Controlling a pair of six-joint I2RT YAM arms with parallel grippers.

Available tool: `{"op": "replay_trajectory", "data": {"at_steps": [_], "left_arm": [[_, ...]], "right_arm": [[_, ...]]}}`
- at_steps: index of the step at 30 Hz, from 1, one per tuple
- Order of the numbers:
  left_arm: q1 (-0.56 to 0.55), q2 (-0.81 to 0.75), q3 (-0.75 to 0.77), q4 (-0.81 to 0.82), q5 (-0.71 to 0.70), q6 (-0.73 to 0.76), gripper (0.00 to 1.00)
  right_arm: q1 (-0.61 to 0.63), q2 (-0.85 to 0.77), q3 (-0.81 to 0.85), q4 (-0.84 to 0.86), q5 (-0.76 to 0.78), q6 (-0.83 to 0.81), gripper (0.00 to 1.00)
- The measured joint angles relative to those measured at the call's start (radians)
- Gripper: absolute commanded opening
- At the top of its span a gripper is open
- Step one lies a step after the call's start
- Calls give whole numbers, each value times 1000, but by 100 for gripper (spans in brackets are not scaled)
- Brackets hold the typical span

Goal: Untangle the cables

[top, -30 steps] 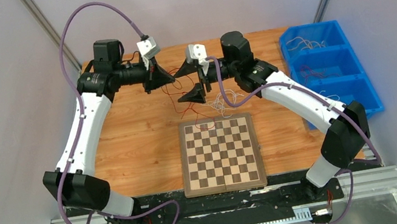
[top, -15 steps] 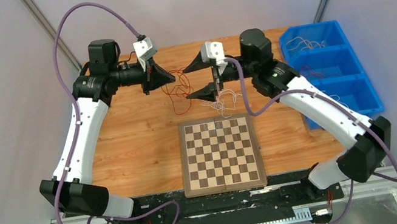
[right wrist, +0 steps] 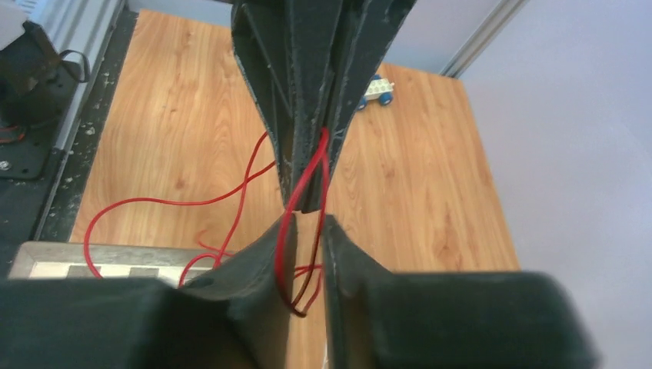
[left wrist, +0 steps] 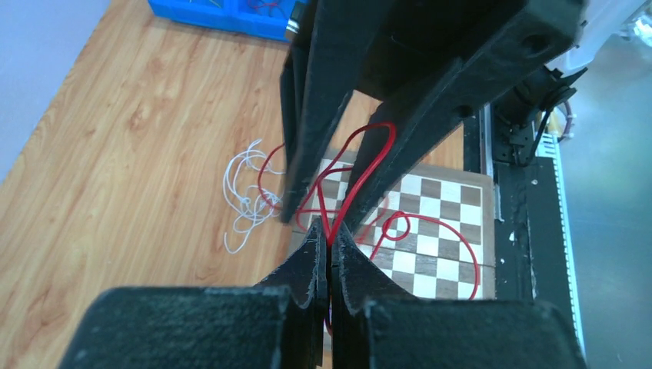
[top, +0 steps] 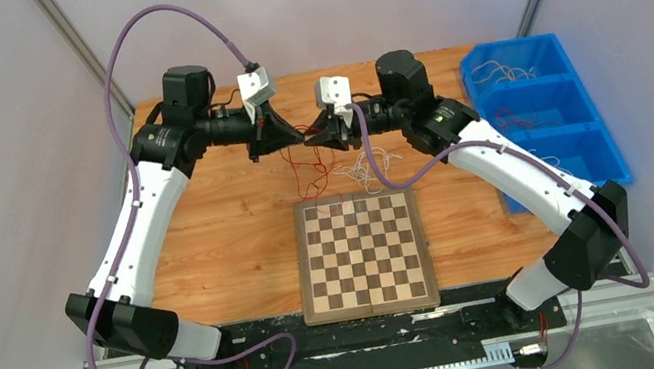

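Note:
The cables are thin red and white wires on and above the wooden table, just beyond the chessboard. My left gripper is shut on a red cable, which rises as a loop from its tips. My right gripper meets it tip to tip. Its jaws stand a little apart, and the red loop hangs in the gap, one strand lying against the left finger. More red cable trails over the board. The white cables lie loose on the wood.
A chessboard lies in front of both arms. A blue bin with three compartments, holding more thin wires, stands at the table's right edge. A small toy car sits on the wood at the far side.
The right gripper has swung left to meet the left gripper's tips, and its jaws have narrowed around the red loop. The left gripper moved slightly right, still shut on the red cable.

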Motion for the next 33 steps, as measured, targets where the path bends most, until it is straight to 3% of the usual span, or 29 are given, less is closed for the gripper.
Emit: {"op": "replay_trajectory", "data": {"at_steps": [3, 4, 5, 6, 7, 8, 9, 11, 24, 28, 33], "left_arm": [[-1, -1, 0, 12, 5, -10, 1], [-2, -2, 0, 16, 7, -12, 7], [-2, -3, 0, 21, 9, -16, 30], [-3, -4, -2, 28, 7, -21, 42], [-3, -5, -4, 42, 4, -30, 63], [-4, -7, -8, 55, -2, -39, 71], [-5, -11, -13, 71, -12, -58, 85], [-5, -15, -19, 96, -32, -79, 98], [-5, -25, -115, 251, -153, -209, 100], [-5, -14, -115, 264, -159, -220, 100], [-5, 27, -100, 258, -167, -222, 100]], "right_arm": [[-3, -2, -5, -22, 12, -21, 0], [-5, -4, -5, -26, 14, -24, 0], [-10, -8, -5, -27, 16, -26, 0], [-16, -13, -5, -27, 16, -26, 0], [-27, -21, -5, -28, 18, -26, 0], [-42, -29, -5, -34, 21, -24, 0], [-66, -39, -5, -41, 21, -23, 0], [-142, -53, 0, -53, 18, -12, 0], [-930, 5, 282, -265, -146, -34, 0], [-1078, 108, 377, -299, -170, -54, 0], [-1165, 264, 423, -335, -169, -68, 0]]}}
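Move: The red cable hangs from the left hand's shut fingertips, its pinched part right at that hand's pads; a loop of it already lies between the right hand's part-closed fingers, within about 1 cm of their middle. From the right hand, the far bin compartment is about 44 cm right, 16 cm ahead and 28 cm below. The white cable lies some 10 cm right and 1 cm ahead, and the chessboard about 7 cm right and 16 cm back, both roughly 30 cm down. The red cable changes hands: the right fingers shut fully on its loop, then the left fingers open wide and let go. The right hand sweeps it about 50 cm right and forward towards the far bin compartment, turning nearly 60 degrees clockwise, rising a little mid-way and sinking again at the end. The left hand, now empty, drifts some 5 cm forward. ##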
